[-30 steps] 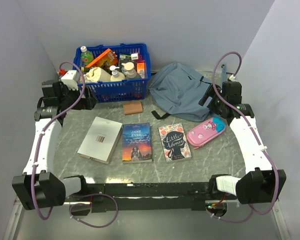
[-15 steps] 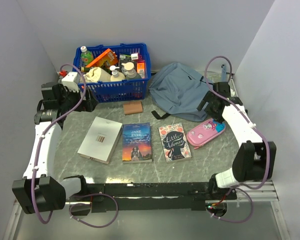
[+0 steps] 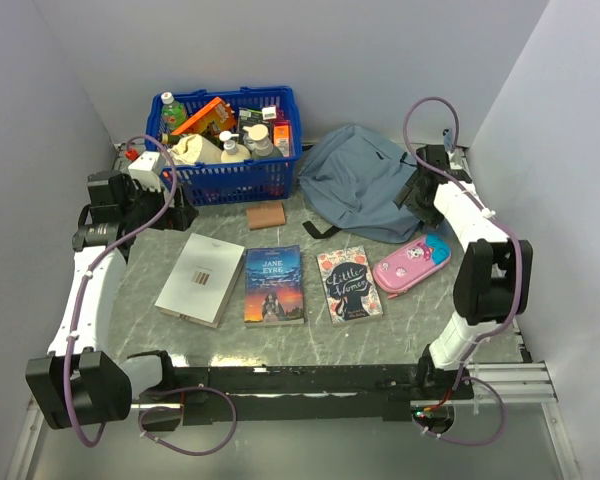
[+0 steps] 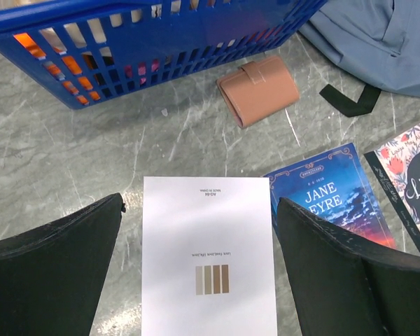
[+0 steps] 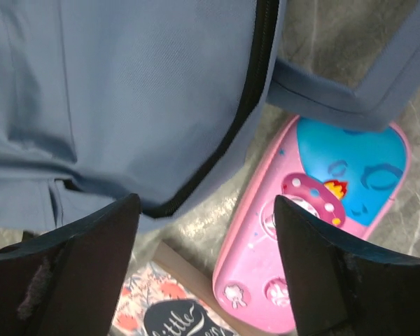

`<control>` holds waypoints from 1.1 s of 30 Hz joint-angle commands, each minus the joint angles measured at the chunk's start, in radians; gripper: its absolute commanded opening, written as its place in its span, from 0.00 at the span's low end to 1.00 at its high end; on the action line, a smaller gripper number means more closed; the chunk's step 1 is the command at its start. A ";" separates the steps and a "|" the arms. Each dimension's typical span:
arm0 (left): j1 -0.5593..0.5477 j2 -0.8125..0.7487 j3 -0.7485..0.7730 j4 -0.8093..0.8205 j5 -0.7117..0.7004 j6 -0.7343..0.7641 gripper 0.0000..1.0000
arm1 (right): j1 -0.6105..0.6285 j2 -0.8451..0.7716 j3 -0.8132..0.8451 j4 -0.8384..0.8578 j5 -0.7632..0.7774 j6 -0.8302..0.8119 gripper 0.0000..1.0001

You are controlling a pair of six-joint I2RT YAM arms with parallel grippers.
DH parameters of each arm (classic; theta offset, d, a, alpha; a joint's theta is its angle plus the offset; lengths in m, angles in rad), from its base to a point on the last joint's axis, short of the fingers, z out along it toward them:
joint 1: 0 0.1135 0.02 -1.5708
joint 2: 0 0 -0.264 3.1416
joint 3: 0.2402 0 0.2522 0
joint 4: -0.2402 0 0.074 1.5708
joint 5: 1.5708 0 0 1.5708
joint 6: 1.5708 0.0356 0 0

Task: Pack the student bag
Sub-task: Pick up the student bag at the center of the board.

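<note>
The student bag (image 3: 358, 183), a soft grey-blue backpack with dark zipper lines, lies flat at the back right of the table. In the right wrist view the student bag (image 5: 126, 91) fills the upper left. My right gripper (image 3: 416, 192) hovers over the bag's right edge, and in its own view the right gripper (image 5: 206, 260) is open, nothing between its fingers. My left gripper (image 3: 172, 208) hangs open above the white book (image 3: 197, 278). In the left wrist view the left gripper (image 4: 199, 269) straddles the white book (image 4: 206, 259) without touching it.
A blue basket (image 3: 230, 172) of bottles and packets stands at the back left. A tan wallet (image 3: 266, 214) lies in front of it. A Jane Eyre book (image 3: 274, 285), a Little Women book (image 3: 348, 284) and a pink pencil case (image 3: 412, 263) lie in a row.
The right arm has lowered and turned its gripper at the bag's right edge. The left wrist has hardly moved.
</note>
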 commanded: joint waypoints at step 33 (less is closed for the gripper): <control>0.004 -0.105 -0.020 -0.011 0.014 0.015 0.96 | 0.195 0.039 0.871 -0.201 0.034 -0.006 0.00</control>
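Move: The middle of the student bag lies about 9 cm to my right hand's left, 6 cm farther out and some 7 cm below it. From that hand, the pink pencil case is about 13 cm back and 2 cm to the right, Little Women about 19 cm back and 12 cm left, and the blue basket roughly 42 cm left and 10 cm ahead. From my left hand the bag is some 36 cm to the right and 12 cm ahead, well below. My right hand sinks about 4 cm into the bag's near right part while shifting a little more than 3 cm left, the fingers tipping slightly steeper and closing to pinch the cloth. Then I lift fast, some 23 cm, drifting about 7 cm forward and 4 cm farther left, while the fingers swing up roughly 30 degrees with the cloth kept between them. ##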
